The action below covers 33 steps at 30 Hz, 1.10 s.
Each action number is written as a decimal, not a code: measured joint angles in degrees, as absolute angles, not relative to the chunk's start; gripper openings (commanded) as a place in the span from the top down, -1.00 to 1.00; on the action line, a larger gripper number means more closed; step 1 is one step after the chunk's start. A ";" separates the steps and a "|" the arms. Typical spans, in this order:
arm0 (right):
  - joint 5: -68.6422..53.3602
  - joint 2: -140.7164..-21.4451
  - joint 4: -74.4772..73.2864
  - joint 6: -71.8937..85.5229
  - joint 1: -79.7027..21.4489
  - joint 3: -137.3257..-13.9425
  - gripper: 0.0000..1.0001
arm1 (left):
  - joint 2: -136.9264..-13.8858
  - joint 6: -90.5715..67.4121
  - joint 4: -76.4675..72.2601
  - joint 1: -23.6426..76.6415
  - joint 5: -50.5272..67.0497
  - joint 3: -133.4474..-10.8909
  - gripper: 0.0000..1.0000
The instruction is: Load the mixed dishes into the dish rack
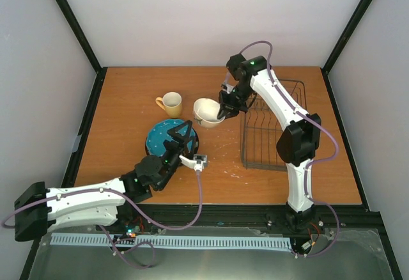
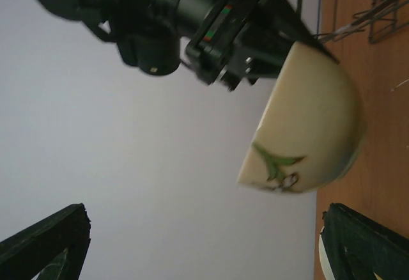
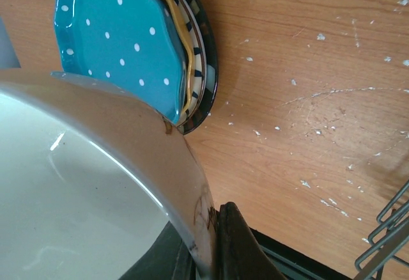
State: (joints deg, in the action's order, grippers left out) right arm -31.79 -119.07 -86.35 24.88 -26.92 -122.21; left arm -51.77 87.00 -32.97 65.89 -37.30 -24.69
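Observation:
My right gripper (image 1: 223, 110) is shut on the rim of the small cream-white bowl (image 1: 207, 112) and holds it tilted above the table, just left of the dark wire dish rack (image 1: 271, 130). In the right wrist view the bowl (image 3: 77, 197) fills the lower left, with one finger (image 3: 239, 245) pressed on its rim. The teal dotted plate (image 1: 161, 137) lies on top of the orange-yellow plate (image 3: 176, 27) and the striped plate (image 3: 204, 59). My left gripper (image 1: 181, 134) is open and empty over the stack's right edge. The yellow mug (image 1: 171, 104) stands upright behind the stack.
The left wrist view looks sideways at the bowl (image 2: 313, 123), which has a green mark on its side, and at the right arm holding it. Rack wires show in the right wrist view (image 3: 390, 229). Black frame posts and grey walls bound the wooden table (image 1: 128, 88).

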 measured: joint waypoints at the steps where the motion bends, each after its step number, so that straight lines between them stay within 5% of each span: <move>1: -31.88 -119.07 -86.35 24.99 -27.16 -122.21 0.94 | -52.47 87.18 -32.97 66.32 -37.34 -24.64 -0.99; 33: -33.17 -112.40 -86.08 27.75 -37.34 -117.25 0.94 | -62.96 90.70 -39.00 68.75 -38.00 -24.21 -0.93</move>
State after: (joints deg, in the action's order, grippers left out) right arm -33.17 -112.40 -86.08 27.75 -37.34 -117.25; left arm -62.96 90.70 -39.00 68.75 -38.00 -24.21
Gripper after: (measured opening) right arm 0.074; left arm 0.997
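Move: Ahead of the wide-open left fingers hangs the bowl, about 10 cm forward, 8 cm right and 9 cm lower, still pinched at its right rim by the right hand. The plate stack stands some 14 cm forward, 7 cm left and 25 cm below the left hand, with the mug about 13 cm beyond the stack. From the right hand, the left gripper is about 12 cm back, 14 cm to the left and 8 cm higher. Drawing the held bowl back about 7 cm and left some 4 cm, the right hand brings it to the left gripper, rising about 3 cm before dipping slightly near the end, and keeps its rim pinch. Meanwhile the left hand sinks about 4 cm and shifts 3.5 cm right to meet the bowl, jaws staying wide open; whether they touch can't be seen. ##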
